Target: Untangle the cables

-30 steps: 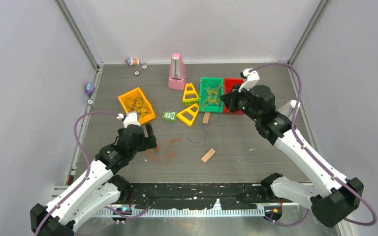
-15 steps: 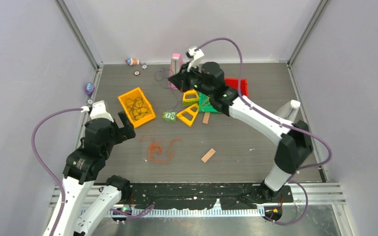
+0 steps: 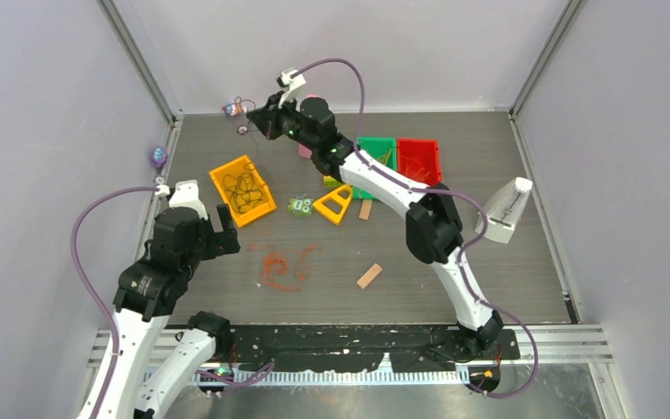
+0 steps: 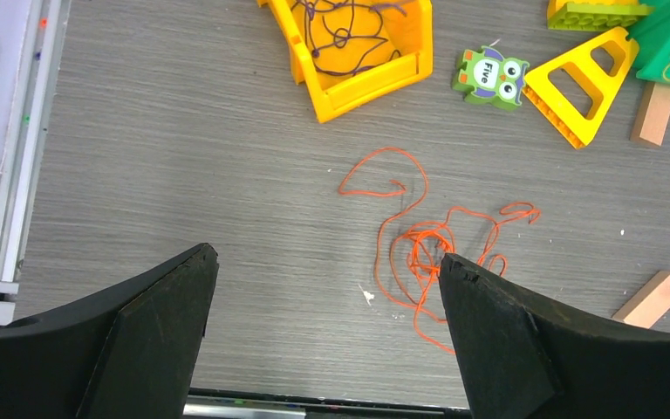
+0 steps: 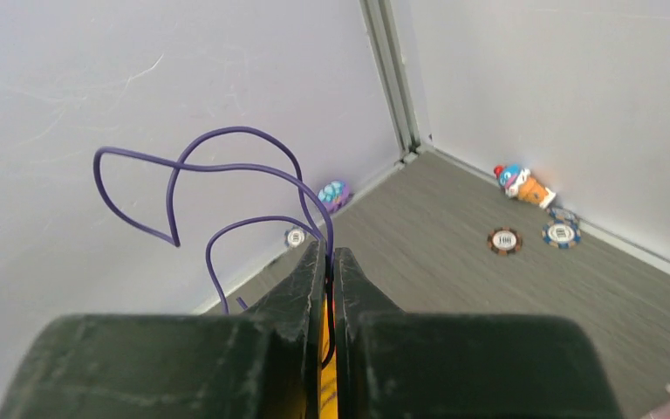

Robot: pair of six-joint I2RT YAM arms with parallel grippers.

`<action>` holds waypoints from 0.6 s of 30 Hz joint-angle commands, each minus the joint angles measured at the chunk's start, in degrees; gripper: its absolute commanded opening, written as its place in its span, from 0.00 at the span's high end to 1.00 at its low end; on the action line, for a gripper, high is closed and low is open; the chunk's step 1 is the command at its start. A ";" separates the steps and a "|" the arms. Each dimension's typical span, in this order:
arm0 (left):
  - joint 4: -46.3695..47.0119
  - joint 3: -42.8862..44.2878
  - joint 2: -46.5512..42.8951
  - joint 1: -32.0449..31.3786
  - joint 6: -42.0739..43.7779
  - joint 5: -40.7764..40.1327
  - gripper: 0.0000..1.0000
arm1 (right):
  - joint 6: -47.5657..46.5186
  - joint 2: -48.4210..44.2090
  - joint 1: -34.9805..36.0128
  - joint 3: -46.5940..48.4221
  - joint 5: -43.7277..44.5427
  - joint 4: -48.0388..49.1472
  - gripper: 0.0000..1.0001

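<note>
My right gripper point(image 3: 260, 118) is stretched to the back left corner, above the floor. In the right wrist view it point(image 5: 327, 255) is shut on a dark purple cable point(image 5: 227, 166) that loops up from the fingertips. An orange cable tangle point(image 3: 283, 264) lies loose on the table. In the left wrist view the tangle point(image 4: 427, 249) is just ahead of my right-hand finger. My left gripper point(image 4: 327, 257) is open above the table, with nothing between its fingers. More dark purple cables point(image 4: 345, 26) lie in the yellow bin point(image 4: 366, 92). Yellow cables point(image 3: 373, 161) fill the green bin point(image 3: 359, 166).
A red bin point(image 3: 420, 160) stands beside the green one. Near the yellow bin point(image 3: 220, 188) lie an owl block point(image 4: 490, 76) and a yellow triangle point(image 4: 580, 87). Two wooden blocks point(image 4: 652, 297) point(image 4: 654, 113) lie on the table. Poker chips point(image 5: 504, 240) and a toy figure point(image 5: 522, 185) sit by the back wall.
The right arm swung from over the green and red bins to the back left corner, carrying the purple cable. The left gripper opened and drew back left from the orange tangle.
</note>
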 commanded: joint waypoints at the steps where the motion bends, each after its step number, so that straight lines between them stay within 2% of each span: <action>1: 2.66 -1.08 0.12 0.42 1.39 1.47 0.00 | 1.23 6.83 1.31 9.40 1.11 7.55 0.95; 6: 3.83 -2.01 -0.20 0.43 1.57 2.14 0.01 | 1.48 13.94 2.71 13.14 2.61 10.12 0.95; 17: 4.72 -3.85 -0.99 0.43 1.78 2.52 0.01 | 0.65 10.87 5.76 -6.00 7.23 15.00 0.94; 18: 4.84 -3.87 -0.83 0.43 1.83 2.99 0.01 | 1.34 10.67 5.91 -7.05 7.00 15.47 0.90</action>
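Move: With the purple cable in its closed fingers, the right gripper has the yellow bin about 29 cm below it, some 6 cm to its left and 3 cm ahead. The pink metronome stands about 20 cm ahead of this gripper and 14 cm to its right. The owl block lies about 11 cm to the gripper's right and 1 cm back. From the left gripper, the yellow bin is about 29 cm ahead, 2 cm left and 20 cm down. Lower the right gripper about 16 cm towards the yellow bin, keeping the fingers shut on the purple cable. Carry it about 6 cm left as it sinks. Let it run a couple of centimetres forward at first, then ease it back by about 3 cm, with the wrist turning only slightly. ##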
